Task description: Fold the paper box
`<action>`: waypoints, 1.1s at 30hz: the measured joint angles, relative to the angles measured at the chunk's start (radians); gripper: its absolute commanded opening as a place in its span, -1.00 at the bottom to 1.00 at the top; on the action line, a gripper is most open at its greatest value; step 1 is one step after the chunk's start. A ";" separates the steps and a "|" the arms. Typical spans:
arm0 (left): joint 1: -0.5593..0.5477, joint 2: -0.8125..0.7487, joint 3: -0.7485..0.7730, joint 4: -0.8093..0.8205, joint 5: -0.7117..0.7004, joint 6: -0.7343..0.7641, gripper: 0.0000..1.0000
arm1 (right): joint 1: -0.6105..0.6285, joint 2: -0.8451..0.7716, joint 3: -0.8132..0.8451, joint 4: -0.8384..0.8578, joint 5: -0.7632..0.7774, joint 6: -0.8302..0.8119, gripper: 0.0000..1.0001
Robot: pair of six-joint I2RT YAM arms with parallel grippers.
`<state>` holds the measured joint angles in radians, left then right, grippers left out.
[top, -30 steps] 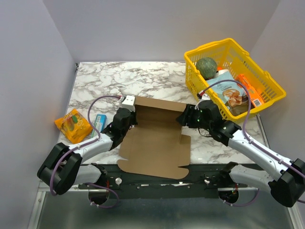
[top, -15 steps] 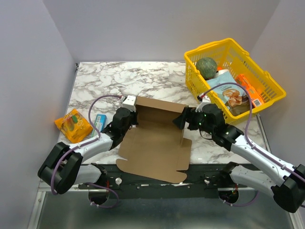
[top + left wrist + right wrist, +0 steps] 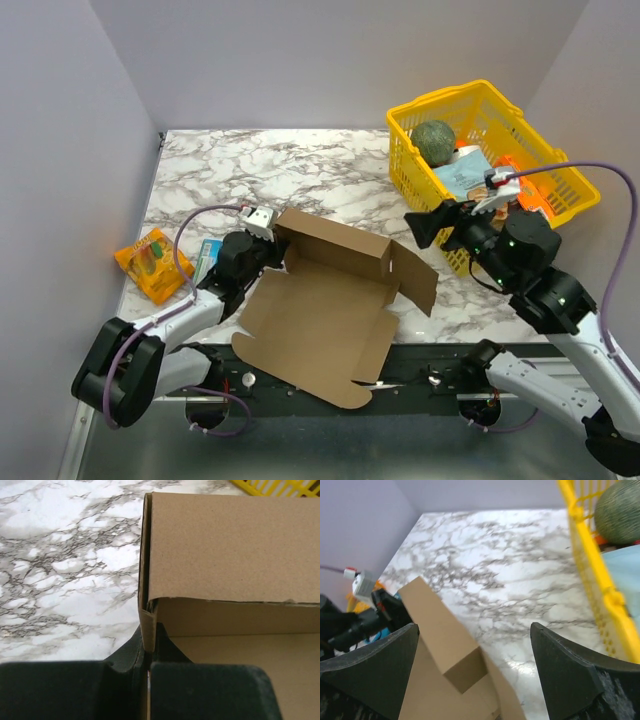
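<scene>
The paper box (image 3: 320, 310) is a brown cardboard sheet lying open on the marble table, its back wall (image 3: 335, 238) raised and a side flap (image 3: 418, 282) splayed out to the right. My left gripper (image 3: 272, 248) is shut on the left end of that wall. In the left wrist view its gripper (image 3: 149, 639) pinches the doubled cardboard edge (image 3: 148, 615). My right gripper (image 3: 428, 226) hangs open above the table, to the right of the box and touching nothing. Through its open gripper (image 3: 472, 626) I see the box wall (image 3: 442, 630) below.
A yellow basket (image 3: 432, 100) at the back right holds a green round fruit (image 3: 434, 140) and packets, and its rim (image 3: 590, 545) is close beside my right gripper. An orange packet (image 3: 152, 262) and a small blue-green carton (image 3: 207, 256) lie left of the box.
My right gripper opened wide, let go of the box's right end and lifted back toward the basket. The box swung, and its right flap dropped outward. The left gripper kept its hold.
</scene>
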<state>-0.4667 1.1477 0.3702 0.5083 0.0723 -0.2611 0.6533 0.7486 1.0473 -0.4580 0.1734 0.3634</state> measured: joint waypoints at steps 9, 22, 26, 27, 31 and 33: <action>0.049 -0.074 -0.031 0.030 0.099 -0.040 -1.00 | -0.007 -0.014 0.028 -0.229 0.236 -0.043 0.72; 0.100 -0.088 -0.040 0.031 0.104 -0.092 -1.00 | -0.009 0.001 -0.080 -0.380 -0.035 -0.074 0.57; 0.106 -0.081 -0.040 0.031 0.104 -0.098 -1.00 | -0.008 0.004 -0.125 -0.347 -0.147 -0.077 0.57; 0.106 -0.080 -0.040 0.031 0.104 -0.099 -1.00 | -0.007 0.005 -0.132 -0.333 -0.169 -0.077 0.58; 0.107 -0.066 -0.040 0.036 0.105 -0.105 -1.00 | 0.006 0.008 -0.159 -0.254 -0.242 -0.080 0.58; 0.107 -0.055 -0.040 0.041 0.105 -0.106 -1.00 | 0.016 0.017 -0.172 -0.206 -0.267 -0.084 0.59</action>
<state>-0.3599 1.0924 0.3302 0.5495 0.1768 -0.3676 0.6697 0.7654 0.8753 -0.6636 -0.0937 0.2790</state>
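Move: The right hand is empty and open, high above the box's right end flap. The flap's middle is about 24 cm below it, roughly 1 cm ahead and 2 cm to its left. The box's rear right corner is some 5 cm ahead, 6 cm left and 22 cm below; the yellow basket's middle is about 25 cm ahead, 17 cm right and similarly low. From the left hand, already pinching the box's rear left corner, the flap is roughly 31 cm right, 6 cm back and 2 cm lower. Ending with its left finger seemingly against the outside of the right flap, the right hand swings some 6 cm right, descends about 13 cm while drawing back 5, then sweeps left over 8 cm towards the flap. It tips down roughly 20 degrees, its wide-open fingers narrowing slightly. The left hand keeps its pinch, lifting about 2 cm, then shifting left and partly sinking back. ##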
